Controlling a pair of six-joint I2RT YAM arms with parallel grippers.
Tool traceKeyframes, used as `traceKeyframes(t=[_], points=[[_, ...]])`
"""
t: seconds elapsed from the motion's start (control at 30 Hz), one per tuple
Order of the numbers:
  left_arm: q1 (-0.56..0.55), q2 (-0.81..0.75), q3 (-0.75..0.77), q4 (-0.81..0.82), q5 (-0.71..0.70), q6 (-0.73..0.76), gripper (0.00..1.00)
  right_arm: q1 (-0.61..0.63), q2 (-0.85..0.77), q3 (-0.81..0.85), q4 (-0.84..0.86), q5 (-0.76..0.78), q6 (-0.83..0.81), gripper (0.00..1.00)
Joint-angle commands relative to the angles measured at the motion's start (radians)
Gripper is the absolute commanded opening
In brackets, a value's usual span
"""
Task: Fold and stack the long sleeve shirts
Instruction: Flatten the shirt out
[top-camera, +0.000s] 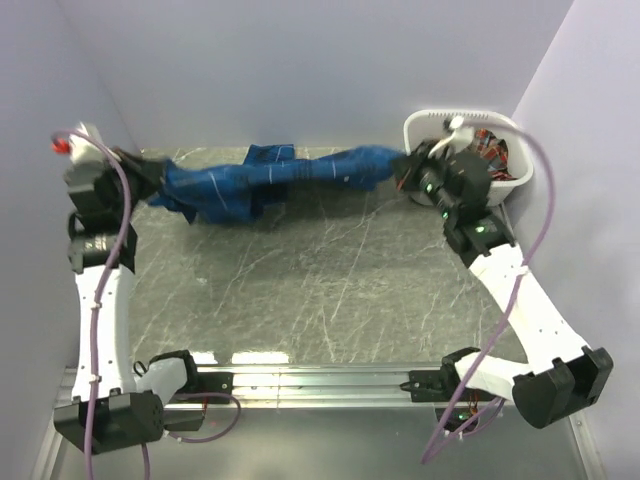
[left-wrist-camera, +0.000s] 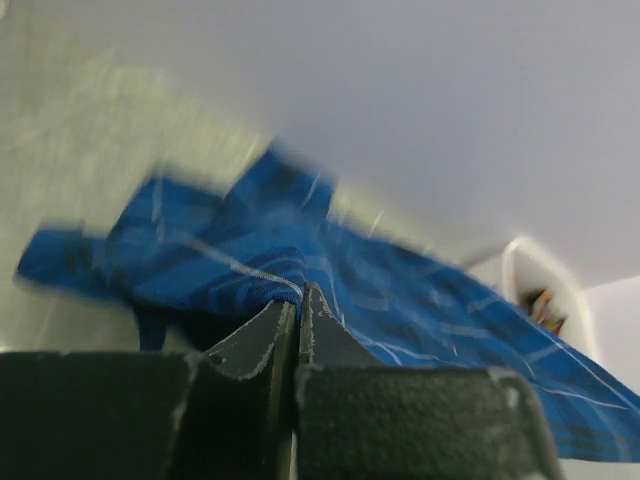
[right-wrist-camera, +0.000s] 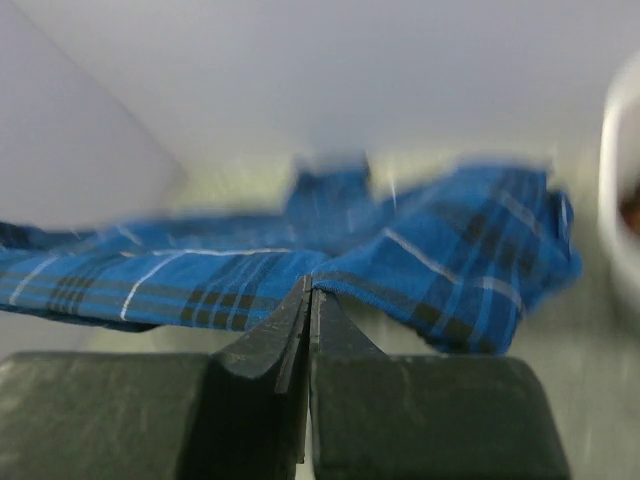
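Observation:
A royal blue plaid long sleeve shirt (top-camera: 265, 175) hangs stretched across the back of the table between my two arms. My left gripper (top-camera: 150, 180) is shut on the shirt's left end; in the left wrist view the cloth (left-wrist-camera: 300, 260) is pinched at the fingertips of that gripper (left-wrist-camera: 298, 293). At the shirt's right end, beside the basket, my right gripper (top-camera: 405, 172) is shut on the cloth. The right wrist view shows a hem of the shirt (right-wrist-camera: 420, 250) nipped between the tips of that gripper (right-wrist-camera: 310, 285). Red-orange cloth (top-camera: 490, 150) lies in the basket, mostly hidden by the right arm.
A white plastic basket (top-camera: 520, 180) stands at the back right corner, right behind the right wrist; it also shows in the left wrist view (left-wrist-camera: 545, 290). Grey marbled tabletop (top-camera: 300, 290) spreads in front of the shirt. Walls close in at the back and sides.

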Motion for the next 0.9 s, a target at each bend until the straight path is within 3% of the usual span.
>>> traceKeyframes(t=[0.0,0.13,0.27,0.3,0.37,0.4,0.5,0.67,0.87], points=[[0.004,-0.087,-0.148,-0.075,0.004,-0.029,0.06,-0.005,-0.062,-0.167,-0.046,0.025,0.089,0.00],[0.004,-0.201,-0.268,-0.265,-0.041,-0.022,0.09,-0.001,-0.145,-0.338,-0.158,-0.030,0.152,0.00],[0.004,-0.353,-0.363,-0.429,-0.104,-0.036,0.21,0.012,-0.212,-0.454,-0.352,-0.070,0.193,0.04],[0.002,-0.372,-0.368,-0.452,-0.133,-0.030,0.25,0.013,-0.227,-0.474,-0.383,-0.084,0.198,0.14],[0.004,-0.410,-0.371,-0.486,-0.160,-0.019,0.47,0.016,-0.241,-0.523,-0.454,-0.092,0.202,0.35],[0.004,-0.416,-0.373,-0.494,-0.173,-0.009,0.52,0.019,-0.246,-0.544,-0.463,-0.093,0.199,0.54],[0.004,-0.406,-0.399,-0.433,-0.114,-0.004,0.69,0.048,-0.263,-0.567,-0.418,-0.103,0.150,0.66],[0.004,-0.294,-0.408,-0.353,0.005,0.007,0.88,0.206,-0.222,-0.499,-0.320,-0.041,0.104,0.69],[0.001,-0.154,-0.428,-0.259,0.028,0.024,0.89,0.464,-0.001,-0.344,-0.267,0.003,-0.027,0.69]])
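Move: Each hand pinches one end of the shirt's taut edge in the air. The near-table spot for that edge lies some 38 cm below both: about 15 cm back and 5 cm right of the left hand, 12 cm back and 4 cm right of the right hand. The shirt's far end lies about 40 cm ahead and 18 cm right of the left hand, at table height; the basket stands roughly 33 cm ahead and 30 cm right of the right hand. Both hands sweep down 20–25 cm and back, open and let go of the shirt; right then veers left. ##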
